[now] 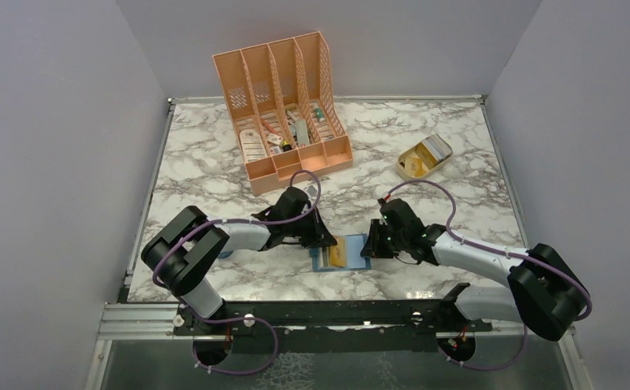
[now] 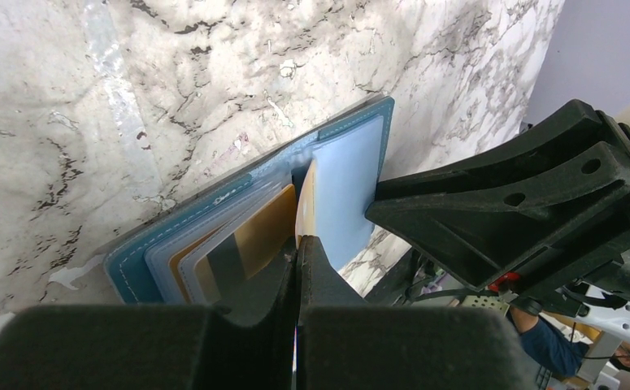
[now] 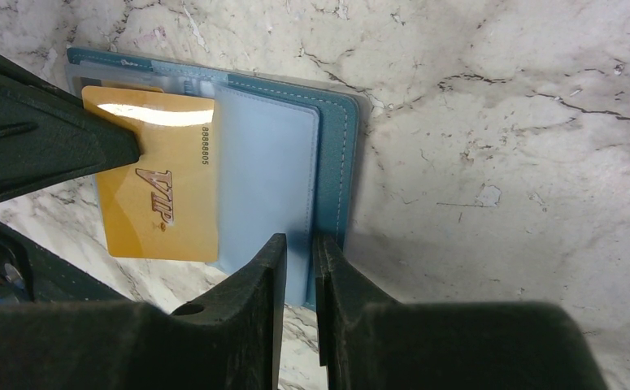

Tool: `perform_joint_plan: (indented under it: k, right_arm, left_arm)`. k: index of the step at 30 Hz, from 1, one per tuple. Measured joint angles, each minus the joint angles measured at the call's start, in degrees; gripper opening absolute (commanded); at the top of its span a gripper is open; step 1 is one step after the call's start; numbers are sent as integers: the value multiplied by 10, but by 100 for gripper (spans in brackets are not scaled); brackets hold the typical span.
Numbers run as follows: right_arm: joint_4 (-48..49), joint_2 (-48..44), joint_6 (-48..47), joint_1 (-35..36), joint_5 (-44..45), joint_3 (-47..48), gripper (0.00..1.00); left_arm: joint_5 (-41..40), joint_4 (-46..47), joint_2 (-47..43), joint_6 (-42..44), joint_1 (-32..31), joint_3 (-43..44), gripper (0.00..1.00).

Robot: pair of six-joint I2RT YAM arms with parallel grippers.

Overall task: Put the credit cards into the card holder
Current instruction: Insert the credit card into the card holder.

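Note:
The teal card holder (image 1: 324, 260) lies open and flat on the marble between both arms; it also shows in the left wrist view (image 2: 132, 264) and the right wrist view (image 3: 340, 146). My left gripper (image 1: 326, 241) (image 2: 299, 241) is shut on a gold credit card (image 2: 305, 195) (image 3: 161, 187) marked VIP, held over the holder's pale blue pockets. Another gold card with a dark stripe (image 2: 254, 236) sits in a left pocket. My right gripper (image 1: 369, 246) (image 3: 299, 240) has its tips over the holder's right flap, the jaws a narrow gap apart with nothing pinched.
A peach desk organizer (image 1: 283, 106) with small items stands at the back centre. A tan oval tray (image 1: 423, 156) holding cards sits at the back right. Grey walls enclose the table on three sides.

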Motion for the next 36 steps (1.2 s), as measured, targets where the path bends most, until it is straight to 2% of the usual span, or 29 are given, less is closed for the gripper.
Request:
perform_joint_plan:
  k: [23,26,31,36]
  right_arm:
    - [17,-2,5,0,-5,-9,19]
    - [17,-2,5,0,-5,-9,19]
    - [17,-3,5,0,-5,-9,19]
    - [17,-3,6,0,-8,-9,19]
  left_arm:
    - [-22,45,5,4,-15,-15,0]
    - [-25,51,5,4,-15,-19,11]
    - [-33,50,5,8,-20,-20,34]
    - [-49,12,-13,27,-24,-6,43]
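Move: The gold card, already pinched by its left side, has its middle about 1 cm to the left hand's right, 3 cm back and 2 cm lower; the holder's blue right-hand pocket is about 6 cm right, 2 cm back, 3 cm down. The filled sleeves lie some 3 cm left and 4 cm back of the left hand. From the right hand, at the holder's right flap, the pocket's middle is 2 cm left, 1 cm ahead. The gold card is nudged right towards the blue pocket, the left hand going only about half a centimetre, its fingertips swinging a few degrees forward, then sinking by about as much again. The left fingers then open to let go of the card, the hand lifting back slightly as they part; the right hand stays at the holder's right flap, gap unchanged. ##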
